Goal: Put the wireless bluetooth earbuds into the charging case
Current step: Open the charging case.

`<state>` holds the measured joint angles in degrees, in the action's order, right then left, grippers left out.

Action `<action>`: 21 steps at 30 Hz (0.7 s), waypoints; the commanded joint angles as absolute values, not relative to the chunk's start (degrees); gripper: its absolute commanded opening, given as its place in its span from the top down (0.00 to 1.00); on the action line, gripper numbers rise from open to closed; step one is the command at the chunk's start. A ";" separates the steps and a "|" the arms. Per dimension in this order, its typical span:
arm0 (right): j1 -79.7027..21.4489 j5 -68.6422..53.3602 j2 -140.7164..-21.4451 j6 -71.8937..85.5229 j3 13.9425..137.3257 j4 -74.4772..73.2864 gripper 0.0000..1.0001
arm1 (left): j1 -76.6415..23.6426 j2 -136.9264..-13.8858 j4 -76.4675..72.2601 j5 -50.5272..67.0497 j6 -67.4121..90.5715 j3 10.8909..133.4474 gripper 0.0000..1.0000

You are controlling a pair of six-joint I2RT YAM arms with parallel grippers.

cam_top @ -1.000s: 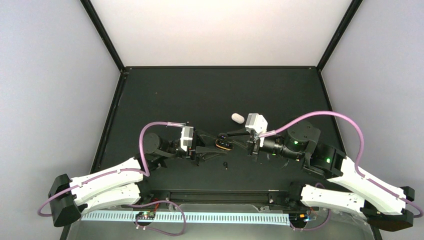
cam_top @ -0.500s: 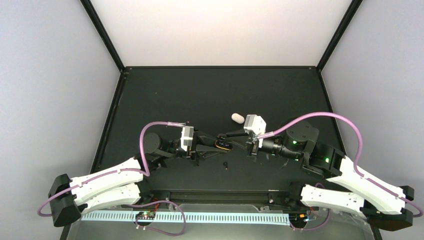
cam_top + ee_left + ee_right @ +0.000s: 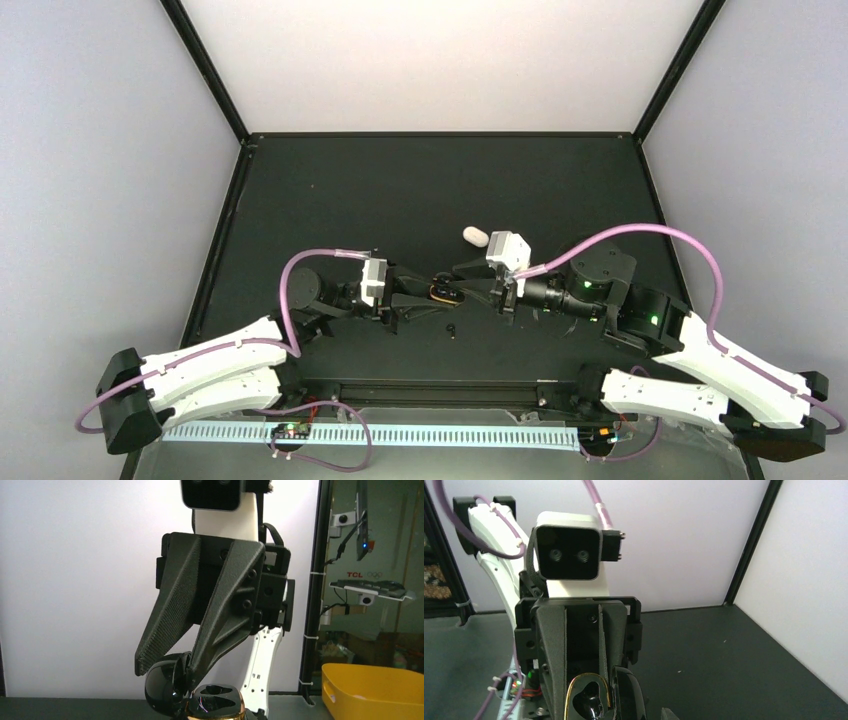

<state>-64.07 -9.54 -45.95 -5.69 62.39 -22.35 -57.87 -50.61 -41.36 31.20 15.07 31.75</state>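
The charging case (image 3: pixel 216 700) is a glossy black hinged shell with a gold rim and two dark sockets, held above the table between both arms. Its lid (image 3: pixel 160 685) stands open. My left gripper (image 3: pixel 438 293) is shut on the case's base (image 3: pixel 589 705), one finger on each side. My right gripper (image 3: pixel 167 672) comes in from the right and straddles the lid's edge; I cannot see whether it presses. One tiny black earbud (image 3: pixel 452 329) lies on the mat just in front of the case (image 3: pixel 444 291).
A small white oval pill-shaped object (image 3: pixel 475 236) lies on the black mat behind the right wrist camera (image 3: pixel 508 250). Black frame posts and white walls close the back and sides. A yellow bin (image 3: pixel 375 690) stands outside the cell.
My left gripper has stayed shut on the case's base. Both grippers and the case have hardly moved. The right jaws have eased a little apart round the lid.
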 commanded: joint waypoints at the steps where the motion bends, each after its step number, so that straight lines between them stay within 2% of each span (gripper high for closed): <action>1: -64.24 -8.09 -45.27 -4.70 63.64 -23.52 0.74 | -58.01 -48.71 -45.07 31.73 11.31 30.47 0.99; 11: -64.22 -8.37 -45.24 -1.72 64.92 -21.59 0.41 | -58.01 -44.13 -43.86 30.37 5.88 28.12 0.98; 17: -64.24 -4.02 -41.85 2.81 65.10 -17.10 0.30 | -58.01 -34.80 -43.08 25.79 -0.42 23.89 0.98; 21: -64.23 0.64 -42.54 4.98 63.34 -16.93 0.28 | -58.03 -27.32 -35.96 26.02 -6.56 23.77 0.98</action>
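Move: The charging case is already in the left hand's fingertips, about 1 cm to the right of that hand's point, its lid already up on the forward side. From the right hand the case's middle is roughly 2 cm left, 1 cm back and 2 cm below, with the lid between that hand's fingertips. Some 36 cm below the left hand, the loose black earbud lies 9 cm ahead and 1 cm right, and the white case about 28 cm ahead and 7 cm right. The opened lid is let out from between the right fingers, which spread wide almost in place before that hand rises about 4 cm and draws off some 2 cm to the right. The left hand keeps its grip on the case and carries it away to the left, slowly and then faster, about 6 cm and slightly back, rolling its forward side up some 15 degrees. ##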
